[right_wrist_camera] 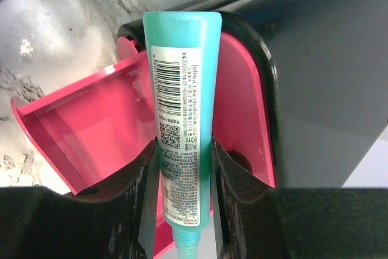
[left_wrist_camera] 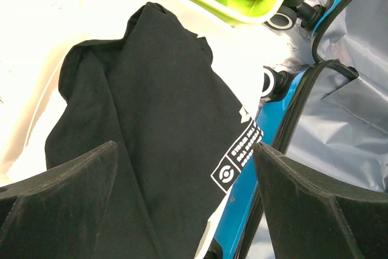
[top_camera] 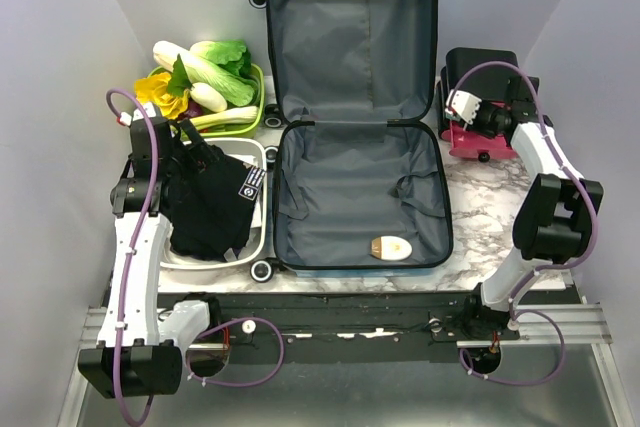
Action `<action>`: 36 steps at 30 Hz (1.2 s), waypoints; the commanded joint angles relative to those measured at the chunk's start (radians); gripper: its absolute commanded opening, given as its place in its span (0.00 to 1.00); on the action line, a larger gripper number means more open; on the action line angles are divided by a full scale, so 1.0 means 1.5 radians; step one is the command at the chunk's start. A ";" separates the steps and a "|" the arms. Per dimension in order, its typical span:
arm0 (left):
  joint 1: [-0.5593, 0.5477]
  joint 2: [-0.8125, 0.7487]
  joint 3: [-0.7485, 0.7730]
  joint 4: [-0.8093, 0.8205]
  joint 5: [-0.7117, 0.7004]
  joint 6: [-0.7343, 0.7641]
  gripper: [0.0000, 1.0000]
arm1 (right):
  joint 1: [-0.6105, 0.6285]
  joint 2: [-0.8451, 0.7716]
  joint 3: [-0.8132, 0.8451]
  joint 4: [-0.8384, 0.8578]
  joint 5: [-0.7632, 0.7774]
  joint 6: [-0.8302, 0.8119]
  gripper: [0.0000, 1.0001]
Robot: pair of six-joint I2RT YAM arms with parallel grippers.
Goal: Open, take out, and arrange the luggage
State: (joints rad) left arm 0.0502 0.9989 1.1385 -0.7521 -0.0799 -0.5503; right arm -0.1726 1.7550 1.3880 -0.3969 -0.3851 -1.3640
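The luggage [top_camera: 355,77] lies wide open in the middle of the table, its dark grey lining facing up. Its blue shell [left_wrist_camera: 267,131] shows in the left wrist view. A small oval white-and-brown item [top_camera: 390,248] rests in the near half. My left gripper [left_wrist_camera: 185,150] hangs open above a black garment [left_wrist_camera: 145,119], which lies in a white tray [top_camera: 262,162] left of the luggage. My right gripper [right_wrist_camera: 185,144] is shut on a teal tube [right_wrist_camera: 179,89], holding it over an open pink drawer [right_wrist_camera: 85,125].
A black box [top_camera: 480,67] holding the pink drawer stands right of the luggage on the marble top. At the back left, a green basket [top_camera: 255,112] holds toy vegetables. Grey walls close in on both sides.
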 commanded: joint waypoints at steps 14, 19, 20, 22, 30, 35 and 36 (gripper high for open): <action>0.001 -0.050 -0.005 -0.030 -0.033 -0.001 0.99 | -0.032 -0.030 -0.078 0.077 0.032 -0.008 0.20; 0.001 -0.058 -0.010 -0.032 -0.025 -0.003 0.99 | -0.032 -0.035 -0.088 0.092 0.056 -0.005 0.36; 0.001 -0.059 -0.011 -0.032 -0.026 -0.002 0.99 | -0.032 -0.036 -0.089 0.093 0.058 -0.004 0.40; 0.001 -0.062 -0.008 -0.031 -0.024 0.000 0.99 | -0.032 -0.043 -0.091 0.094 0.060 0.000 0.50; 0.001 -0.070 -0.004 -0.025 -0.008 0.004 0.99 | -0.032 -0.078 -0.103 0.086 0.044 0.019 0.60; 0.001 -0.076 -0.021 -0.009 0.016 0.003 0.99 | -0.032 -0.120 -0.117 0.093 0.003 0.047 0.62; 0.001 -0.077 -0.028 -0.002 0.023 0.004 0.99 | -0.032 -0.128 -0.119 0.088 -0.019 0.064 0.63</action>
State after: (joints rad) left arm 0.0502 0.9028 1.1252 -0.7856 -0.0937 -0.5503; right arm -0.2173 1.6272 1.2308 -0.2825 -0.3233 -1.3323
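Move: My right hand holds the teal tube by its cap end. The open pink drawer I'm taking it to lies beneath: its middle is about 1 cm back, 1 cm left and 7 cm below. The black cabinet's middle stands roughly 12 cm ahead and 1 cm left. The open suitcase's lower half is centred some 29 cm left, 15 cm back and 9 cm down. From my left hand the drawer lies about 18 cm ahead, 65 cm right and 16 cm below. With my right hand I shift the gripped tube about 3 cm right and 2 cm back while lowering it some 3 cm into the pink drawer. I hover there with barely any drift, then spread my fingers to let go of the tube and rise about 4 cm off it. My empty left hand, still open, eases back 2 cm and slightly up. ##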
